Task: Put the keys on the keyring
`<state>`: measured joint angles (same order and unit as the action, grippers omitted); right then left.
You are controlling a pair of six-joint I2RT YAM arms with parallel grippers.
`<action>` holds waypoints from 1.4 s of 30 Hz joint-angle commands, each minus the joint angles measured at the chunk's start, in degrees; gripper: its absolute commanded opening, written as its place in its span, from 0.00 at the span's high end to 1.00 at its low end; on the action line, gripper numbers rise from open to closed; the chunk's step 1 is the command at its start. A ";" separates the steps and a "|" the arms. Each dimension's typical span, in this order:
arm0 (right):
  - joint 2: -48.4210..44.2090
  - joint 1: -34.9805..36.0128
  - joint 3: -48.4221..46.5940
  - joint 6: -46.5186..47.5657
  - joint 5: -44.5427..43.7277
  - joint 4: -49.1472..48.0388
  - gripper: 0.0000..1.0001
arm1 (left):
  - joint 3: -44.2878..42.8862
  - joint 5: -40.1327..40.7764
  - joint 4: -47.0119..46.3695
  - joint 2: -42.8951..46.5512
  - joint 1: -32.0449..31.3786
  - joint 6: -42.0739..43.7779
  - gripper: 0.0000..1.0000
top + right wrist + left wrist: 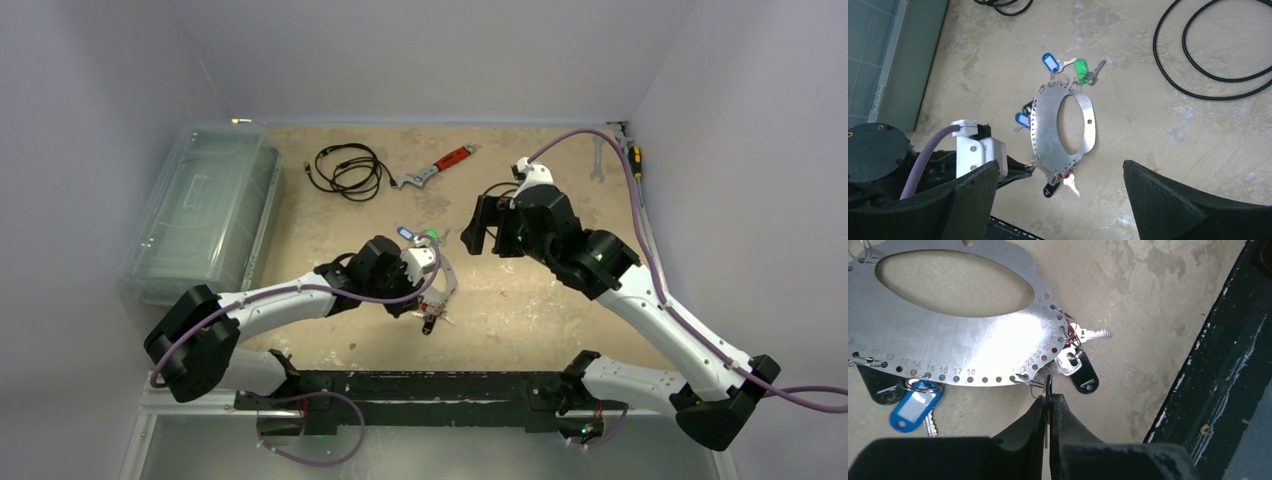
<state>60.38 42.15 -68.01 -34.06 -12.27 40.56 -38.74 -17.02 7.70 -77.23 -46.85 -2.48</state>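
The keyring (pixel 963 340) is a flat grey metal oval with small numbered holes along its rim, partly lifted off the table. My left gripper (pixel 1049 397) is shut on a thin dark key (pixel 1048 385), seen edge-on, whose small wire loop hooks into the rim. A blue-tagged key (pixel 915 405), a black tag (pixel 1084 374) and a silver key (pixel 1093 333) hang from other holes. In the right wrist view a blue tag (pixel 1049 61) and a green tag (pixel 1081 66) sit at the keyring's (pixel 1048 125) far end. My right gripper (pixel 1059 165) hangs open above it, holding nothing.
A coiled black cable (pixel 345 170) and a red-handled wrench (pixel 440 165) lie at the back. A clear plastic bin (pixel 205 210) stands along the left edge. Hand tools (pixel 630 150) rest in the back right corner. A black rail (pixel 420 385) runs along the near edge.
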 commanded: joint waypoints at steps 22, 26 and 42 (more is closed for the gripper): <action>0.53 0.16 3.05 0.93 1.88 -2.86 0.03 | 0.00 3.79 3.79 -6.26 -2.81 -11.86 0.99; 0.63 0.20 3.71 1.06 1.96 -3.08 0.03 | -0.84 7.94 6.78 -5.95 -2.81 -12.12 0.97; 2.24 0.21 4.93 1.77 3.15 -4.08 0.03 | -2.43 8.38 9.67 -7.21 -1.85 -14.27 0.60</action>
<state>62.89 42.15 -63.26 -33.39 -9.41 38.28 -40.10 -7.75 12.56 -84.55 -48.82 -15.88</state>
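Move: The left gripper already holds the key whose ring hangs in the plate's holes around 21 and 22. The metal plate's middle is about 6 cm ahead, 4 cm right and 6 cm below it. The black tag bunch lies some 3 cm back, 4 cm right and 5 cm lower; the lower blue tag is 8 cm ahead, level sideways, 6 cm down. From the right gripper the plate is roughly 11 cm left, level ahead, 26 cm below. Bring the left gripper down about 4 cm with the pinched key, easing back some 3 cm as it sinks, then low over the table swing forward and left 2 cm or so while turning the wrist counter-clockwise. Only then part the fingers to about a third open around the key. Let the wide-open right gripper sink about 4 cm above the work, touching nothing. ##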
